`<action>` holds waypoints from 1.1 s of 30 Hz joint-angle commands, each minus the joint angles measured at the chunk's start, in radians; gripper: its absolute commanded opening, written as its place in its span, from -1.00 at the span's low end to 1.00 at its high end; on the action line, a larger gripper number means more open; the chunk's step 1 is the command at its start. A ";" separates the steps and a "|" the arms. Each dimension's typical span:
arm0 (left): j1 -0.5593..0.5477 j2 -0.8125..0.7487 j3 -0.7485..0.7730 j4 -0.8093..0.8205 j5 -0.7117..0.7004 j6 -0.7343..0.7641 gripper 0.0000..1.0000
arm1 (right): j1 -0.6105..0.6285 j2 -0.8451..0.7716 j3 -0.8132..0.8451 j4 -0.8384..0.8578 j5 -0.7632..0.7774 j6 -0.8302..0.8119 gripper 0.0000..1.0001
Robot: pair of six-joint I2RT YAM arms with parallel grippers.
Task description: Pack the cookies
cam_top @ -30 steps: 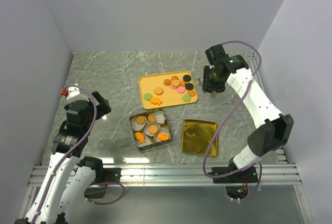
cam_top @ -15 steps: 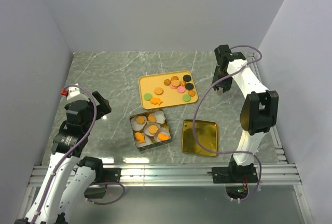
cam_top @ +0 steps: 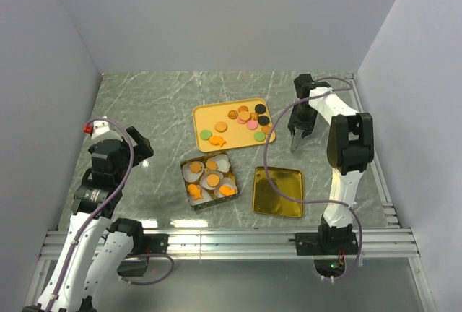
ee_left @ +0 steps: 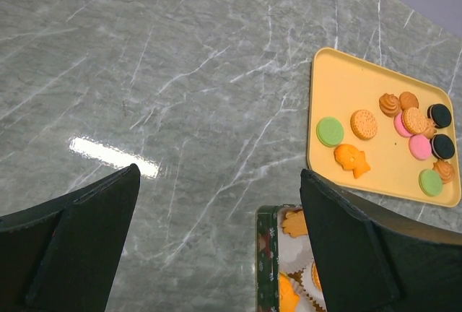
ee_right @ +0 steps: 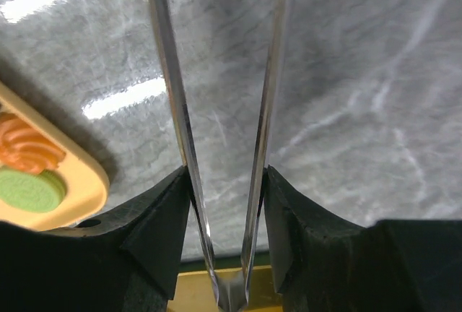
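Several loose cookies (cam_top: 247, 118) lie on the right half of the yellow tray (cam_top: 206, 118): orange, pink, green and black ones. More cookies (cam_top: 211, 180) sit in white paper cups inside the green tin (cam_top: 185, 182). My right gripper (cam_top: 297, 123) hangs just right of the tray, shut on metal tongs (cam_top: 294, 142) that point toward the near edge. In the right wrist view the tongs (ee_right: 170, 74) run out between the jaws of the right gripper (ee_right: 225, 175), with nothing between their blades. My left gripper (ee_left: 218, 182) stands open over bare table, left of the tin (ee_left: 266, 254).
A gold tin lid (cam_top: 278, 191) lies flat to the right of the tin, near the front edge. The tray's corner (ee_right: 79, 196) with a green cookie (ee_right: 29, 191) shows at the left of the right wrist view. Grey walls close in the table on three sides.
The right arm has folded in, and its gripper with the tongs has dropped and turned, so the tongs now point toward the near side. The left arm has hardly moved.
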 commanded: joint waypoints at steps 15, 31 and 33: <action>0.033 0.019 0.012 0.028 0.007 0.002 0.99 | 0.004 0.090 0.017 0.051 -0.056 0.014 0.48; 0.007 0.012 0.006 0.039 0.027 0.011 0.99 | 0.004 -0.308 -0.141 0.061 -0.094 0.002 0.79; -0.001 0.012 0.002 0.042 0.030 0.014 0.99 | 0.005 -0.403 -0.202 0.075 -0.105 0.005 0.79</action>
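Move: The right hand still holds the tongs over bare table; the spot they go down to is right below it, about 4 cm down and 1 cm left. At that table height, the yellow tray's middle is some 22 cm left and 4 cm ahead, the golden lid about 19 cm back and 6 cm left, and the cookie box roughly 15 cm back and 30 cm left. From the left hand the spot lies some 15 cm ahead, 49 cm right and 20 cm lower. Straight down first, the right hand lowers the tongs about 3.5 cm to the bare table to the right of the tray, edging slightly left. It stays low while its fingers spread from half to nearly fully open, letting go of the tongs, then rises some 11 cm clear of them, the fingers tilting about 15 degrees forward. ##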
